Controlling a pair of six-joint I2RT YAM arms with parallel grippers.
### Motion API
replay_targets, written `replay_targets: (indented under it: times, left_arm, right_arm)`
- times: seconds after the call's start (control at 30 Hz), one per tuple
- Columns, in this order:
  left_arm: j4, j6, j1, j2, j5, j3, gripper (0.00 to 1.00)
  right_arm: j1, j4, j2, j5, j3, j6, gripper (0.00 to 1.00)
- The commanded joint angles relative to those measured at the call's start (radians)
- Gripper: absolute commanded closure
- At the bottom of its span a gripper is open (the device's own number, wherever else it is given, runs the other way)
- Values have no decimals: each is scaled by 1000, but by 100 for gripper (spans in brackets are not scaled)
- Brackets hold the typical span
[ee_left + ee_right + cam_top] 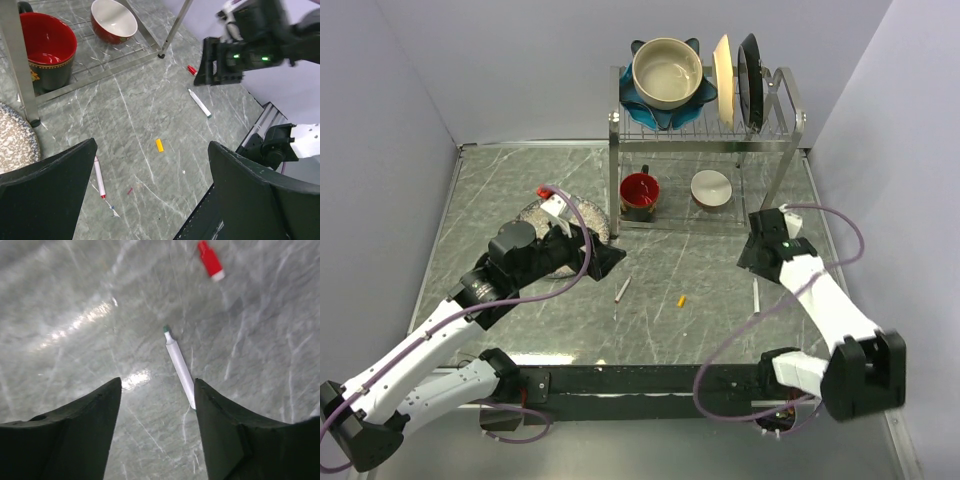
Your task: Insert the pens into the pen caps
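Observation:
A white pen with a red tip [622, 290] lies on the marble table [520, 180] just in front of my left gripper [603, 258]. That gripper hovers wide open and holds nothing. In its wrist view the same pen [99, 177] rests by the left finger [60, 185], and a yellow cap [159, 145] lies between the jaws, on the table below. A green-tipped pen [179, 365] lies under my right gripper [157, 390]. Its jaws are apart, and the pen's back end lies well below the right finger [225, 425]. A red cap [210, 260] lies beyond it.
A metal dish rack [705, 140] stands at the back, with a large bowl [667, 72] and upright plates [738, 78] on top. A red mug [639, 190] and a small bowl [711, 187] sit underneath. A speckled plate [535, 213] lies by the left arm.

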Motion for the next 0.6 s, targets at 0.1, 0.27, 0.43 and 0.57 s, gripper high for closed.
replay_targets:
  times: [0.1,0.27,0.43,0.57]
  left_arm:
    - [33,3,-2,32,34,17,1]
    - [44,2,-2,29,35,11,1]
    - [65,5,-2,20,64,-4,1]
    - [64,3,-2,18,58,-4,1]
  right_arm:
    - [-44,33,177,-88,34,-33,46]
    - [-84,46,263,-100,34,-38,50]
    - [-86,52,339,-112,43,-47,57]
    - [-87,83,360,-182,33,-65,68]
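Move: Just below and slightly behind the right hand, about 9 cm down and 4 cm back with no real sideways offset, lies the green-tipped pen on the table. A red cap lies some 10 cm farther out than the pen and 7 cm to its right; a yellow cap lies about 20 cm to the pen's left, nearly level with it. From the left hand the pen is roughly 36 cm to the right, 1 cm ahead and 29 cm down. Sinking about 8 cm almost straight down onto the green-tipped pen, the right hand slows as it nears the table and tips some 20 degrees, so that its fingers point nearly straight down. On the way the fingers close from about two-thirds open to a little over one-third, coming down astride the pen's nib-side half; whether they touch it yet can't be seen. ##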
